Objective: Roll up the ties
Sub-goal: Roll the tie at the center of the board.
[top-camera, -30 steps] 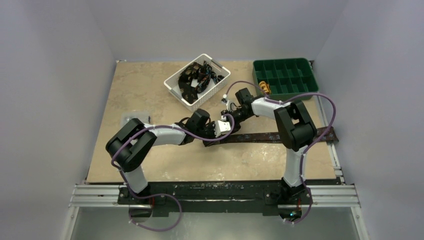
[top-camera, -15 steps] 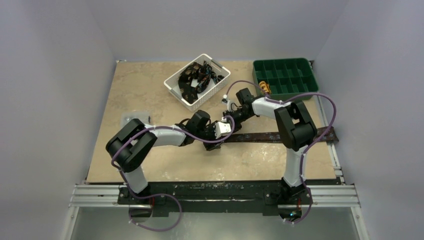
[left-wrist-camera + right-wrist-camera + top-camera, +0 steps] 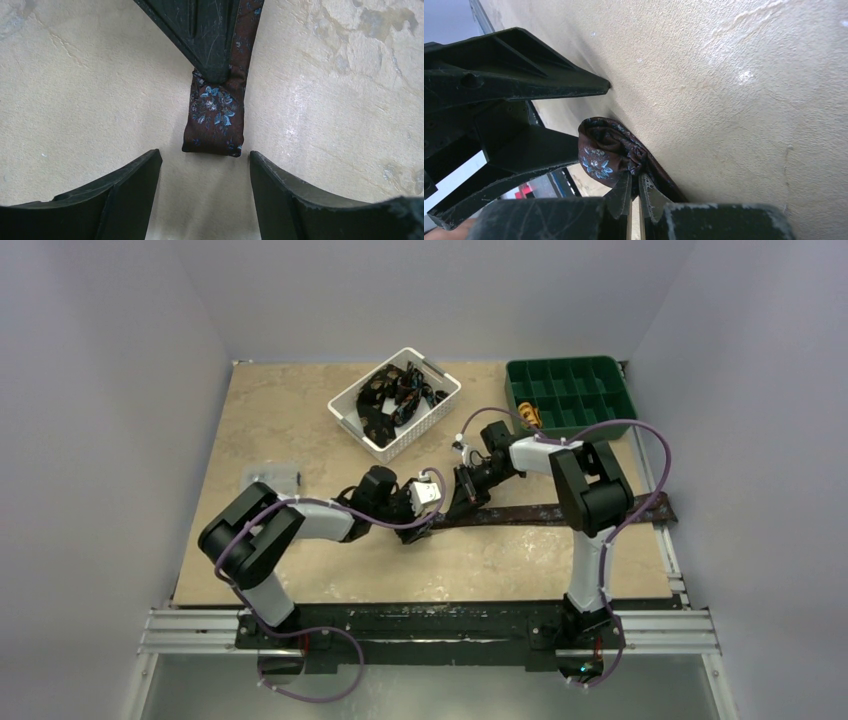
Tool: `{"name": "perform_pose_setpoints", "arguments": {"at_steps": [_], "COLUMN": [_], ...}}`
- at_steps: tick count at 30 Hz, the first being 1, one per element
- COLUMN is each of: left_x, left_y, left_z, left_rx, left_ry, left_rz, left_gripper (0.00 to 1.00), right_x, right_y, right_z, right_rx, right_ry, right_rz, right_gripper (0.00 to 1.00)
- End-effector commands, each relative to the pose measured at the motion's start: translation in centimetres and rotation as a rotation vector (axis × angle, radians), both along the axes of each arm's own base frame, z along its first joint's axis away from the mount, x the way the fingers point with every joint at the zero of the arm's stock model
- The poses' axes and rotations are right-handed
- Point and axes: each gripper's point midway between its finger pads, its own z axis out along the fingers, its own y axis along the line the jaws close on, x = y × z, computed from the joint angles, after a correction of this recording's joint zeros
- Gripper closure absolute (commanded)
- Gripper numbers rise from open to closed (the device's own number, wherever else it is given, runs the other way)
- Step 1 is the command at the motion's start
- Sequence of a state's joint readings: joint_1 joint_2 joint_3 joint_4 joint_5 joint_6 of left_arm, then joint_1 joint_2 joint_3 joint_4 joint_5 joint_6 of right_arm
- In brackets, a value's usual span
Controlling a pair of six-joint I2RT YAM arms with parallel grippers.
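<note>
One tie (image 3: 540, 512), dark brown with pale blue flowers, lies stretched across the right half of the table. Its left end is folded into a small roll (image 3: 215, 115). My right gripper (image 3: 636, 179) is shut on the fabric at that roll (image 3: 604, 150), its fingers (image 3: 205, 35) coming down onto the tie from above. My left gripper (image 3: 205, 156) is open just short of the roll's end, touching nothing. In the top view the left gripper (image 3: 432, 512) and the right gripper (image 3: 462, 502) sit close together at the tie's left end.
A white basket (image 3: 400, 445) holding more dark ties (image 3: 395, 390) stands at the back centre. A green compartment tray (image 3: 570, 390) with a small orange thing (image 3: 530, 415) is at the back right. A small grey plate (image 3: 270, 478) lies on the left.
My left gripper has opened, let go of the roll and drawn back to the left. My right gripper has shut on the tie's rolled end.
</note>
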State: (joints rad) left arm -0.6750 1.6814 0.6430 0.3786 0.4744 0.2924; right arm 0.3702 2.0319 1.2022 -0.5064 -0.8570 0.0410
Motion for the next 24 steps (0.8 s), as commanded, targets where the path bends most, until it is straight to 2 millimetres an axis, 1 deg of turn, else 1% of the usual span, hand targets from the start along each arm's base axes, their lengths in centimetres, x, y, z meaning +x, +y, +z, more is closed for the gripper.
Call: {"name": "perform_pose_setpoints", "arguments": {"at_steps": [1, 6, 10, 12, 16, 18, 21, 24], "left_x": [0.6, 0.1, 0.5, 0.7, 0.3, 0.4, 0.4, 0.8], "left_y": [-0.8, -1.9, -2.6, -2.9, -4.3, -5.1, -6.3, -7.1], "left_z": [1.7, 1.2, 0.8, 1.4, 3.7, 4.5, 5.0, 4.6], "left_rx": [-0.077, -0.101, -0.107, -0.120, -0.160, -0.178, -0.195, -0.186], "left_ry": [-0.048, -0.014, 0.008, -0.014, -0.041, -0.050, -0.055, -0.056], "left_rz": [-0.003, -0.031, -0.007, -0.006, -0.041, -0.038, -0.037, -0.031], "left_gripper": [0.34, 0.35, 0.42, 0.47, 0.51, 0.53, 0.54, 0.59], "right_x": [0.0, 0.1, 0.3, 0.3, 0.2, 0.2, 0.2, 0.1], "right_y": [-2.2, -2.5, -2.7, -2.9, -3.0, -3.0, -3.0, -3.0], "right_z": [-2.9, -3.1, -3.4, -3.6, -3.9, -4.0, -4.1, -4.1], "right_rx": [-0.127, -0.145, -0.157, -0.162, -0.169, -0.168, -0.167, -0.165], "right_ry": [-0.051, -0.081, -0.102, -0.106, -0.109, -0.109, -0.110, -0.109], "right_rz": [0.016, 0.011, 0.005, 0.007, 0.008, 0.009, 0.010, 0.012], "right_gripper": [1.00, 1.00, 1.00, 1.00, 1.00, 1.00, 1.00, 1.00]}}
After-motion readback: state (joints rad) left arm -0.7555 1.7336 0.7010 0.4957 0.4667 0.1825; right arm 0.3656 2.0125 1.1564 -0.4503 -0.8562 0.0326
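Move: The rolled end of the tie lies about 3 cm to the right of the left gripper and 1 cm ahead, a little lower. The right gripper already pinches it, with the roll's middle some 2 cm to that hand's left and 1 cm back. The tie's flat tail stretches off to the right, its middle about 22 cm right of the right gripper and level with it. The white basket stands some 26 cm ahead of the left gripper and 7 cm to its left. Bring the left gripper about 4.5 cm to the right over the rolled end, towards the right gripper, so that its open fingers straddle the roll. Narrow them by about a third on the way, lift some 2 cm near the end, and let the fingers tip slightly flatter. Keep the right gripper shut on the roll and nearly still. ##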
